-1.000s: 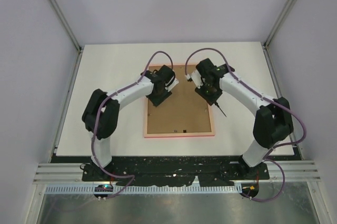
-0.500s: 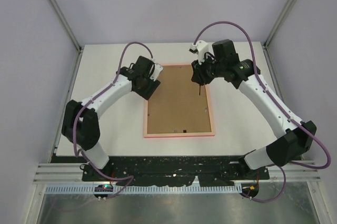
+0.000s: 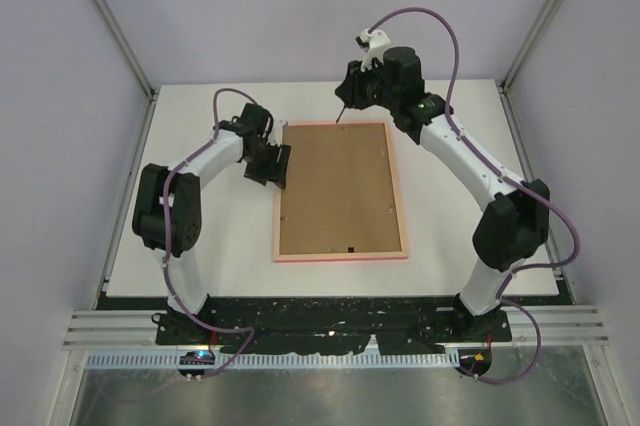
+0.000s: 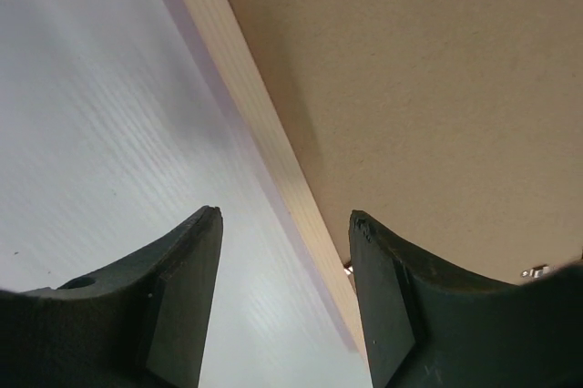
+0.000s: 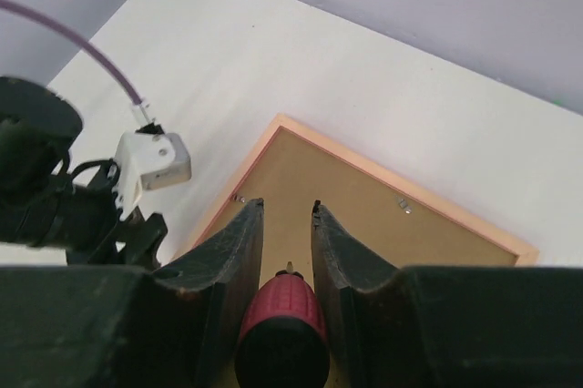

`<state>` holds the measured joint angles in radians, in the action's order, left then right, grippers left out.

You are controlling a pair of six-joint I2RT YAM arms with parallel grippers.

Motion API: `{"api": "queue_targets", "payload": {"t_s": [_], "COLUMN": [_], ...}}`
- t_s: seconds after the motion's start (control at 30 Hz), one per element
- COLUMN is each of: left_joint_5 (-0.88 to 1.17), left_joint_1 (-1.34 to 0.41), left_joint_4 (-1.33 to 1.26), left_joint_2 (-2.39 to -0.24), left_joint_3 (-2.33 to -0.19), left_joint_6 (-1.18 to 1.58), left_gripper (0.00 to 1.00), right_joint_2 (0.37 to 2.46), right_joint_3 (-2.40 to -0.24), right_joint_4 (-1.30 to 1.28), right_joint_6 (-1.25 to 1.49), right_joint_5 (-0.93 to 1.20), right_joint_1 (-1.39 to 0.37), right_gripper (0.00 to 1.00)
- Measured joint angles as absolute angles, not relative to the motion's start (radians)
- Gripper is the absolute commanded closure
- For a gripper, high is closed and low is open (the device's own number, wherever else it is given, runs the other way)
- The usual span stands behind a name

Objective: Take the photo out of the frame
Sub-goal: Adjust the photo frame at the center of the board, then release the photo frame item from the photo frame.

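The frame lies face down on the white table, its pale pink rim around a plain brown backing board. The photo is hidden beneath the board. My left gripper is low at the frame's left edge near the far corner. It is open, and the rim runs between its fingers. My right gripper hovers over the frame's far edge. It is shut on a red-handled screwdriver, whose thin shaft points down at the middle of that edge.
Small metal tabs sit along the inside of the frame's back rim. The left arm's wrist camera is close beside the frame's left edge. Grey enclosure walls stand round the table.
The left gripper has moved off the backing board to the frame's left edge. The right arm has carried the screwdriver from over the board up to the frame's far edge.
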<state>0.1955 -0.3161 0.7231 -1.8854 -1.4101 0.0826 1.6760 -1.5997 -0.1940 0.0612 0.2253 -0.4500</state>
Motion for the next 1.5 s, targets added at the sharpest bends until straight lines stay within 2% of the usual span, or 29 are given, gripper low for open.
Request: {"api": "queue_targets", "payload": {"t_s": [0.3, 0.9, 1.1, 1.5], "left_joint_5": [0.256, 0.266, 0.277, 0.34], "left_joint_1": [-0.321, -0.321, -0.323, -0.413], "left_joint_4": [0.659, 0.603, 0.599, 0.591], "left_joint_2": [-1.887, -1.936, -1.944, -1.967], "left_joint_3": [-1.375, -1.331, -1.327, -1.341], "left_joint_6": [0.161, 0.234, 0.247, 0.267], "left_gripper": [0.43, 0.55, 0.65, 0.65], "right_joint_2": [1.92, 2.001, 2.001, 2.036], "right_joint_3": [-1.754, -1.798, -1.797, -1.809], "right_joint_4": [-0.247, -0.278, -0.277, -0.273], "right_joint_6": [0.271, 0.43, 0.437, 0.481], "right_joint_5": [0.252, 0.472, 0.494, 0.484], "right_joint_1": [-0.41, -0.367, -0.364, -0.363], "right_gripper": [0.92, 0.92, 0.92, 0.92]}}
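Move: The frame's left rail runs fore and aft about 2 cm to the right of the left hand and 4 cm below, its grasp spot about 1 cm back. From there, a metal clip on the rail lies roughly 6 cm behind the hand and 3 cm right; the far-left corner is some 15 cm ahead and 2 cm right. From the right hand, the grasp spot is about 9 cm back, 14 cm left and 29 cm down. The left fingers come down astride the frame's left rail, one pad outside and one inside, and narrow until they pinch it. Keeping that hold, the left hand drags the rail about 4 cm right and a little back. Meanwhile the right hand, still gripping the red screwdriver, sinks some 10 cm above the frame's far part, edging forward and left as it tips down roughly 30 degrees. ##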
